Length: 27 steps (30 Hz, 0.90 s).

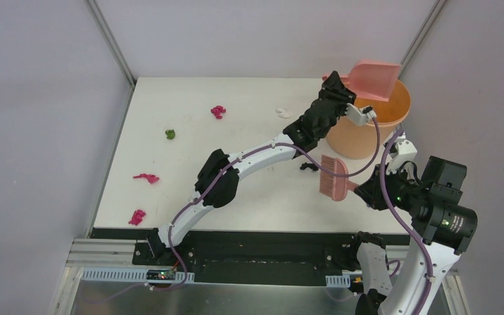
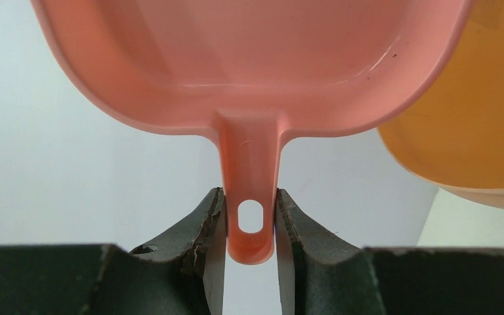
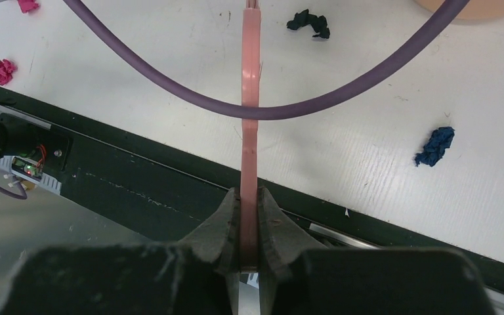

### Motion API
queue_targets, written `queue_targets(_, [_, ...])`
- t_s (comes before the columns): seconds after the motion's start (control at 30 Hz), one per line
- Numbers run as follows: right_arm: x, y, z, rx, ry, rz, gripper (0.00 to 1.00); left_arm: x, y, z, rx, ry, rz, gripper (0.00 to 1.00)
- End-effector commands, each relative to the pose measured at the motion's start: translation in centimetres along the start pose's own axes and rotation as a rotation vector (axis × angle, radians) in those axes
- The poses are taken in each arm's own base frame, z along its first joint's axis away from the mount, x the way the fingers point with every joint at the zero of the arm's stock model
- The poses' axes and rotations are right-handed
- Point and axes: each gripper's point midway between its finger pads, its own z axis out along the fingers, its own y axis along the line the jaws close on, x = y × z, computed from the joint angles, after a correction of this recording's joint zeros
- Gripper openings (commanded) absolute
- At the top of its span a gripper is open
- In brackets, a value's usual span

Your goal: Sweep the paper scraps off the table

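Paper scraps lie scattered on the white table: magenta ones, a green one, a white one and a black one. My left gripper is shut on the handle of the pink dustpan, which is raised over the orange bucket. My right gripper is shut on the pink brush by its handle, held above the table's front right. The right wrist view shows black, blue and magenta scraps.
The orange bucket stands at the table's back right corner. A purple cable hangs across the right wrist view. The black strip runs along the table's front edge. Grey walls enclose the left, back and right sides.
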Motion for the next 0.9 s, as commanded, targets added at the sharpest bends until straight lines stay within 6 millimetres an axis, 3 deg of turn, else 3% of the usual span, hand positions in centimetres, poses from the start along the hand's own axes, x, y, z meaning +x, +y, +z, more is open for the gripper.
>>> queue_targets(0.0, [-1.4, 0.6, -0.6, -0.012, -0.066, -0.044, 0.0, -0.3, 8.6, -1.6, -0.17, -0.025, -0.077, 0.0])
queue_targets(0.13, [-1.4, 0.6, -0.6, -0.011, -0.064, -0.041, 0.0, 0.9, 10.6, -2.1, -0.19, 0.03, -0.218, 0.0])
queue_targets(0.27, [-1.3, 0.3, -0.4, -0.006, -0.057, -0.041, 0.0, 2.6, 14.2, -3.5, -0.221, 0.096, -0.393, 0.0])
queue_targets(0.43, [-1.1, -0.1, -0.2, 0.008, -0.049, -0.052, 0.0, 6.3, 16.8, -6.8, -0.242, 0.277, -0.584, 0.0])
queue_targets(0.53, [-0.9, -0.6, 0.0, 0.029, -0.05, -0.056, 0.0, 8.7, 16.8, -9.3, -0.152, 0.362, -0.686, 0.0])
queue_targets(0.63, [-0.8, -0.9, 0.3, 0.032, -0.051, -0.058, 0.0, 10.0, 16.0, -12.3, -0.069, 0.428, -0.756, 0.0])
queue_targets(0.73, [-0.9, -1.3, 0.8, 0.041, -0.066, -0.06, 0.0, 10.9, 13.8, -16.0, 0.059, 0.494, -0.834, 0.0])
queue_targets(0.83, [-1.1, -1.8, 1.3, 0.061, -0.104, -0.054, 0.0, 11.1, 9.3, -20.4, 0.246, 0.616, -0.945, 0.0])
queue_targets(0.87, [-1.1, -2.0, 1.4, 0.071, -0.12, -0.055, 0.0, 11.6, 7.0, -23.6, 0.368, 0.714, -0.946, 0.0])
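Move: Over the near-left part of the orange bin, the left hand holds the dustpan; the bin's middle lies about 12 cm right, 6 cm back and 21 cm below. The white scrap is 14 cm left and 4 cm ahead, the magenta scrap 38 cm left and 4 cm ahead, the black scrap 5 cm left and 17 cm back, all some 33 cm below. From the right hand, the bin is 28 cm ahead, 9 cm right; the black scrap 18 cm ahead, 7 cm left. Swinging the emptied dustpan away from the bin, the left hand first eases upward, then speeds up to the left, travelling about 20 cm left and 11 cm up, drawing back some 8 cm late on. It rolls the pan out of its tipped pose and noses down, some 50 degrees in all, still gripping the handle. The right hand keeps holding the brush up, sinking a centimetre or so at the end. ##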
